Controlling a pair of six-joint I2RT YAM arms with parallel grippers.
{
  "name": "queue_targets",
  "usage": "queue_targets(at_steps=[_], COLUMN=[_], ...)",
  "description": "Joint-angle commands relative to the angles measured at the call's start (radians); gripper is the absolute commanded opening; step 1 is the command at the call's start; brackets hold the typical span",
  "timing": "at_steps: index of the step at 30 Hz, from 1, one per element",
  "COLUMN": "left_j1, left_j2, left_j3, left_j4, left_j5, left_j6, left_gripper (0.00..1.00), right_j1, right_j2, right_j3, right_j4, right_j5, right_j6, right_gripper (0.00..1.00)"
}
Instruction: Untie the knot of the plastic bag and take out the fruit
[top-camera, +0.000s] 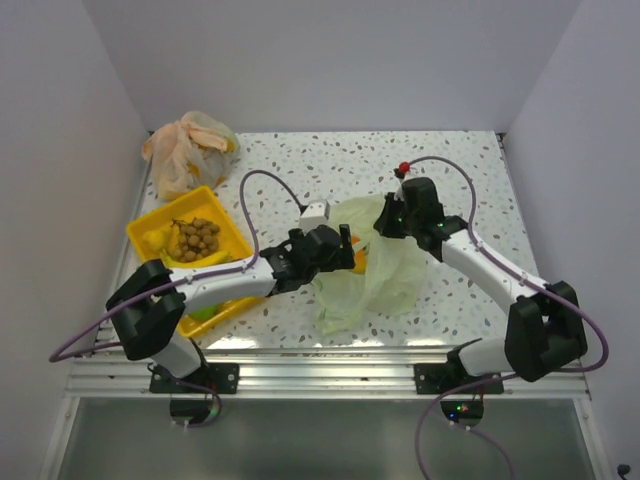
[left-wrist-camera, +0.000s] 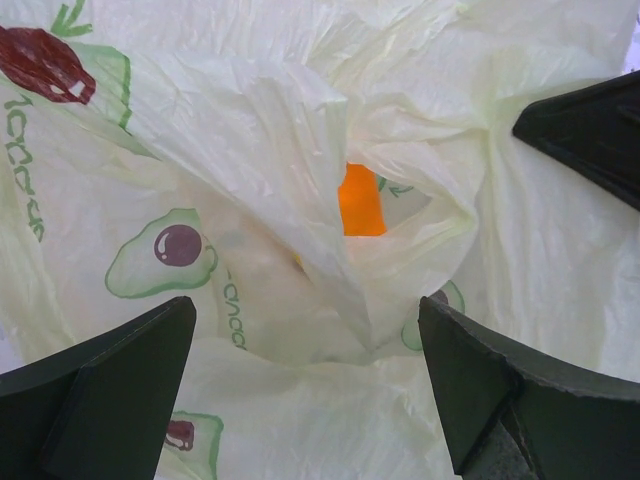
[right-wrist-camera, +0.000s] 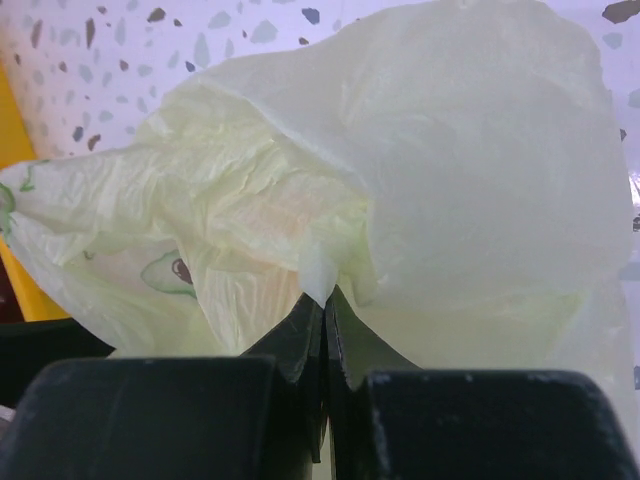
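Observation:
The pale green plastic bag (top-camera: 378, 270) lies crumpled mid-table, its mouth gaping toward the left. An orange-yellow fruit (left-wrist-camera: 360, 200) shows inside through the opening, also visible from above (top-camera: 357, 263). My left gripper (top-camera: 343, 250) is open at the bag's mouth; in its wrist view both fingers (left-wrist-camera: 110, 390) stand wide over the printed plastic (left-wrist-camera: 250, 120), nothing between them. My right gripper (top-camera: 390, 222) is shut on a fold of the bag's upper edge (right-wrist-camera: 325, 285), holding it raised. A cluster of small brown fruits (top-camera: 197, 237) and a green fruit (top-camera: 205, 312) lie in the yellow tray.
The yellow tray (top-camera: 228, 215) sits at the left beside my left arm. An orange-beige plastic bag (top-camera: 185, 150) rests in the back left corner. White walls close in the speckled table on three sides. My right gripper's tip (left-wrist-camera: 590, 130) enters the left wrist view.

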Motion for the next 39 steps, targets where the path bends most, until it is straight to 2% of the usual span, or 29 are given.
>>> queue_targets(at_steps=[1, 4, 14, 20, 22, 25, 26, 31, 34, 35, 38, 39], left_j1=[-0.007, -0.010, -0.016, -0.016, -0.018, -0.013, -0.012, 0.010, 0.031, 0.040, 0.049, 0.051], left_j2=[0.024, 0.036, 0.107, 0.113, 0.104, 0.084, 0.082, 0.126, 0.160, 0.169, 0.206, 0.220], left_j3=[0.049, 0.070, 0.141, 0.159, 0.159, 0.161, 0.170, 0.262, 0.306, 0.329, 0.386, 0.397], left_j4=[-0.024, -0.041, -0.057, -0.067, -0.087, -0.074, -0.064, -0.033, -0.001, 0.013, 0.039, 0.038], left_j5=[-0.043, -0.057, -0.103, -0.129, -0.170, -0.199, -0.201, -0.175, -0.163, -0.156, -0.135, -0.130], left_j6=[0.009, 0.002, -0.014, -0.026, -0.041, -0.020, -0.008, 0.058, 0.100, 0.112, 0.144, 0.147], left_gripper=[0.99, 0.99, 1.00, 1.00, 0.97, 0.84, 0.82, 0.72, 0.69, 0.68, 0.68, 0.68], right_j1=[-0.009, -0.016, -0.020, -0.031, -0.031, -0.033, -0.031, -0.031, -0.029, -0.031, -0.031, -0.031], right_j2=[-0.058, -0.091, -0.099, -0.125, -0.130, -0.130, -0.133, -0.144, -0.137, -0.139, -0.156, -0.162], right_j3=[0.027, 0.002, 0.004, -0.022, -0.015, -0.002, -0.005, 0.002, 0.011, 0.014, 0.027, 0.031], right_j4=[0.058, 0.107, 0.150, 0.145, 0.133, 0.049, 0.030, -0.020, -0.065, -0.080, -0.099, -0.102], right_j5=[-0.020, -0.047, -0.089, -0.040, -0.030, 0.012, 0.022, 0.031, 0.028, 0.025, 0.013, 0.008], right_j6=[0.088, 0.165, 0.234, 0.245, 0.196, 0.118, 0.102, -0.005, -0.060, -0.071, -0.122, -0.132], right_gripper=[0.00, 0.00, 0.00, 0.00, 0.03, 0.05, 0.07, 0.20, 0.31, 0.43, 0.66, 0.81])
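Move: From the left gripper, open just in front of a fold of the bag, the bag's raised rim fold stands roughly 5 cm ahead and 9 cm right, at about the same height. The orange fruit lies lower in the bag, some 2 cm ahead, 7 cm right and 8 cm down. The right gripper already pinches the rim; from that gripper the fruit is about 4 cm back, 7 cm left and 10 cm below. Lift the pinched rim about 5 cm with the right gripper, rolling its left side up some 15 degrees, then ease down, right and a little back while rolling level and opening to let the bag go. Creep the left gripper forward over the bag, then swing it forward, up and slightly right towards the right gripper, fingers closing about a third and tipping up a little. ##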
